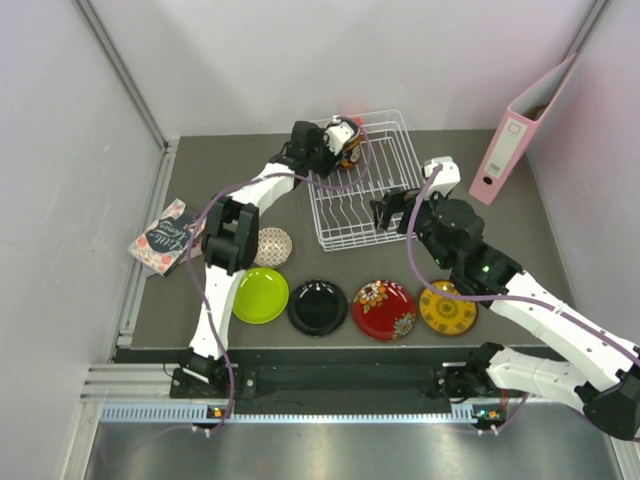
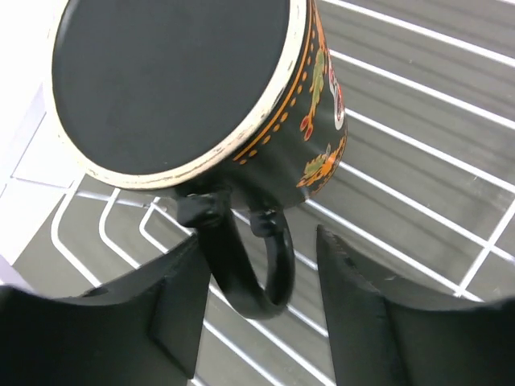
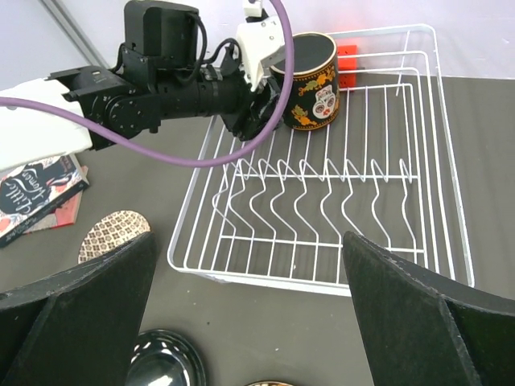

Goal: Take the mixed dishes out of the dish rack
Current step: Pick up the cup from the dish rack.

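The dish rack (image 1: 345,243) holds only the dark mug (image 1: 349,141), which stands base-up in the far left corner. My left gripper (image 1: 334,143) is at the mug, its jaws on either side of the handle (image 2: 256,269). A gap shows beside the right finger (image 2: 362,305), so it is open. My right gripper (image 1: 390,212) hovers wide open and empty over the rack's near edge (image 3: 265,279). On the table in front lie the lime plate (image 1: 260,295), black plate (image 1: 317,307), red floral plate (image 1: 383,309), yellow plate (image 1: 447,307) and the beige bowl (image 1: 271,247).
A pink ring binder (image 1: 515,130) leans against the right wall beside the rack. A book (image 1: 168,235) lies at the left edge of the mat. White walls close in the left, back and right.
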Controlling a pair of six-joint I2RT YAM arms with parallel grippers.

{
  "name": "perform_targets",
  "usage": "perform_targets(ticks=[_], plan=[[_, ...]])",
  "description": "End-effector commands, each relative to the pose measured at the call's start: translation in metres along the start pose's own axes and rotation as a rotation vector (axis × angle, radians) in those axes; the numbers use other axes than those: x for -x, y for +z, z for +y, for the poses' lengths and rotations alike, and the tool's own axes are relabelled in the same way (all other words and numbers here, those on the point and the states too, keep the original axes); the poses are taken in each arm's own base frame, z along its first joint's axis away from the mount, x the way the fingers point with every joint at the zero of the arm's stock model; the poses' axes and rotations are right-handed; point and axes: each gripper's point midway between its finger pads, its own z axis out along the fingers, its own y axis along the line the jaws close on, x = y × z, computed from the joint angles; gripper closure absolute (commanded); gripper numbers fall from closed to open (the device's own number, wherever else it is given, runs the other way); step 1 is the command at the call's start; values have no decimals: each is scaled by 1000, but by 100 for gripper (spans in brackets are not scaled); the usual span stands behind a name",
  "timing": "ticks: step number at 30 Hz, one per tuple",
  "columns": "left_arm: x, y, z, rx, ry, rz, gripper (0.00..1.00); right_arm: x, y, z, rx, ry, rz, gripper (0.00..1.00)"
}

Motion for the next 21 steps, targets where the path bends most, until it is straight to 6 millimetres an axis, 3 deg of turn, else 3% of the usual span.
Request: perform_targets(ticks=[1,4,10,13,21], plan=[[25,3,16,44,15,-96,51,9,1,-1,-14,18,-40,4],[25,4,15,47,3,-110,67,4,3,-2,-21,16,-31,4],[28,-2,10,33,-17,-138,83,-4,7,-1,-22,22,-10,4],[36,-10,8,23,-23,-154,98,-6,9,0,-17,26,-3,4],[62,-26,6,37,-41,-196,100,-2,7,1,-14,44,-13,4]])
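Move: The cup stands in the back of the dish rack, its middle about 7 cm ahead of the left hand and 3 cm to its right, roughly level, with the handle already between the open fingers. The rack's middle is some 10 cm to that hand's right and 2 cm back, about 6 cm lower; the red block lies around 14 cm ahead and 7 cm right. From the right hand the cup is some 32 cm ahead, 6 cm left and 21 cm down. The left hand stays almost in place at the cup's handle, edging about 1 cm forward towards the cup and then easing back nearly as far, while its fingers close from just over half open until they pinch the handle from both sides. As they shut, the wrist rolls and tips slightly, some 5 degrees, its right side rising, and the fingers keep their grip; meanwhile the open, empty right hand sinks about 1.5 cm, clear of everything. ##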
